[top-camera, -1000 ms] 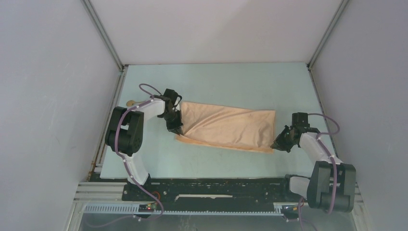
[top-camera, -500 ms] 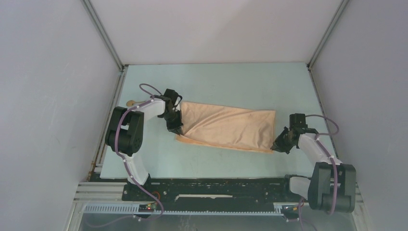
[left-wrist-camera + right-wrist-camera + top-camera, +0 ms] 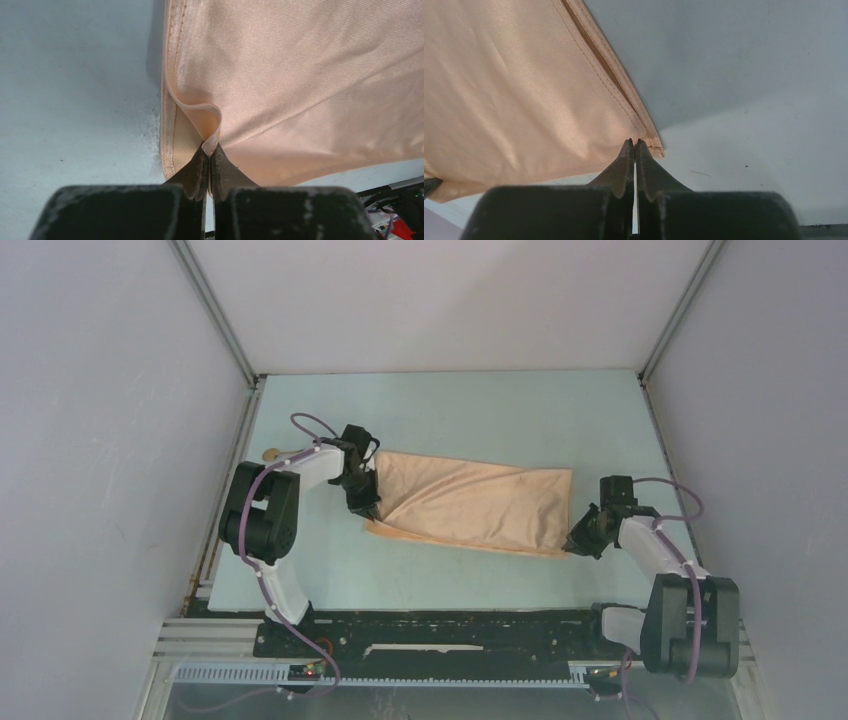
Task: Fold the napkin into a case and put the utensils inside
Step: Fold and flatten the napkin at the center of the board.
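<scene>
The peach napkin (image 3: 470,505) lies folded double on the table as a wide oblong with layered edges. My left gripper (image 3: 368,508) stands at its left end. In the left wrist view, the left gripper (image 3: 210,149) is shut on a raised pinch of the napkin's (image 3: 310,75) top layer. My right gripper (image 3: 574,543) is at the near right corner. In the right wrist view, the right gripper (image 3: 634,142) is shut, with its tips against the napkin's (image 3: 514,80) hemmed corner and no cloth showing between them. A gold spoon bowl (image 3: 270,453) peeks out behind the left arm, which hides the rest of the utensils.
The pale green table (image 3: 450,410) is boxed in by grey walls on the left, right and back. A black rail (image 3: 430,625) with both arm bases runs along the near edge.
The right gripper is still at the napkin's near right corner. The left arm and the napkin have not visibly moved.
</scene>
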Available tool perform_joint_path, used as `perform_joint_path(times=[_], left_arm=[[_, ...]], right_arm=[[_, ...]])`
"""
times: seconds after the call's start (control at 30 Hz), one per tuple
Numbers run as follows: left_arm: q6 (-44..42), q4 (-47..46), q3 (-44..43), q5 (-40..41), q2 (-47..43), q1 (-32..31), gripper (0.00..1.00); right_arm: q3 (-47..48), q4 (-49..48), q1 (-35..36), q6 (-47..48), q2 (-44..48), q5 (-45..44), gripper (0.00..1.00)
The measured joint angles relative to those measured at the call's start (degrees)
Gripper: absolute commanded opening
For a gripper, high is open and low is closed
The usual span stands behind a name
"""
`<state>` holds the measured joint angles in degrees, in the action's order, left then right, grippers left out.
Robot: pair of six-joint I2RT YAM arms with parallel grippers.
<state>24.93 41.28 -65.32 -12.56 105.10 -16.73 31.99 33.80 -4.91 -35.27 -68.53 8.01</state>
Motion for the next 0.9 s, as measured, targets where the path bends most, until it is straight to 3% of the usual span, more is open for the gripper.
perform_joint_path(times=[0.27, 0.57, 0.67, 0.8, 0.9], left_arm=[[-0.1, 0.1, 0.0, 0.3, 0.0, -0.2, 0.12], [-2.0, 4.4, 0.0, 4.9, -3.7, -0.9, 0.41], [-2.5, 6.6, 0.0, 7.9, -9.1, -0.9, 0.44], [-2.6, 8.0, 0.0, 10.1, -15.0, -0.9, 0.49], [-2.8, 7.6, 0.9, 10.4, -15.2, -0.9, 0.53]], right_arm=[[0.0, -1.5, -0.6, 0.2, -2.1, 0.0, 0.01], [0.0, -1.2, -0.5, -0.5, -0.3, -0.2, 0.25], [0.0, -0.9, -0.2, -1.0, 0.8, -0.3, 0.42], [0.0, 0.2, 0.3, -1.3, 2.5, -0.3, 0.55], [0.0, 1.2, 0.9, -1.7, 4.6, -0.5, 0.58]])
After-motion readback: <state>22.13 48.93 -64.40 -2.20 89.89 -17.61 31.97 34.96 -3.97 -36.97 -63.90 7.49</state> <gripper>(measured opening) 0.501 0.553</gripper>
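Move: Your shut left fingers still hold the napkin's upper layer by its near left corner area; the bottom layer's near left corner lies about 2 cm left and 3 cm back. The napkin's middle is some 17 cm right and 3 cm ahead, the spoon roughly 15 cm left and 13 cm ahead. For the right gripper, the napkin's near right corner lies about 1 cm back and 1 cm right, its middle some 17 cm left and 9 cm ahead. All lie about 1 cm below the hands. Let go of both near corners. Hold the left gripper still briefly, then open it about halfway while lifting it some 6 cm and easing it about 3 cm left, off the napkin's edge, fingertips swinging slightly forward. With the right, first settle barely half a centimetre at the corner, then open halfway and rise about 2 cm straight over it. ##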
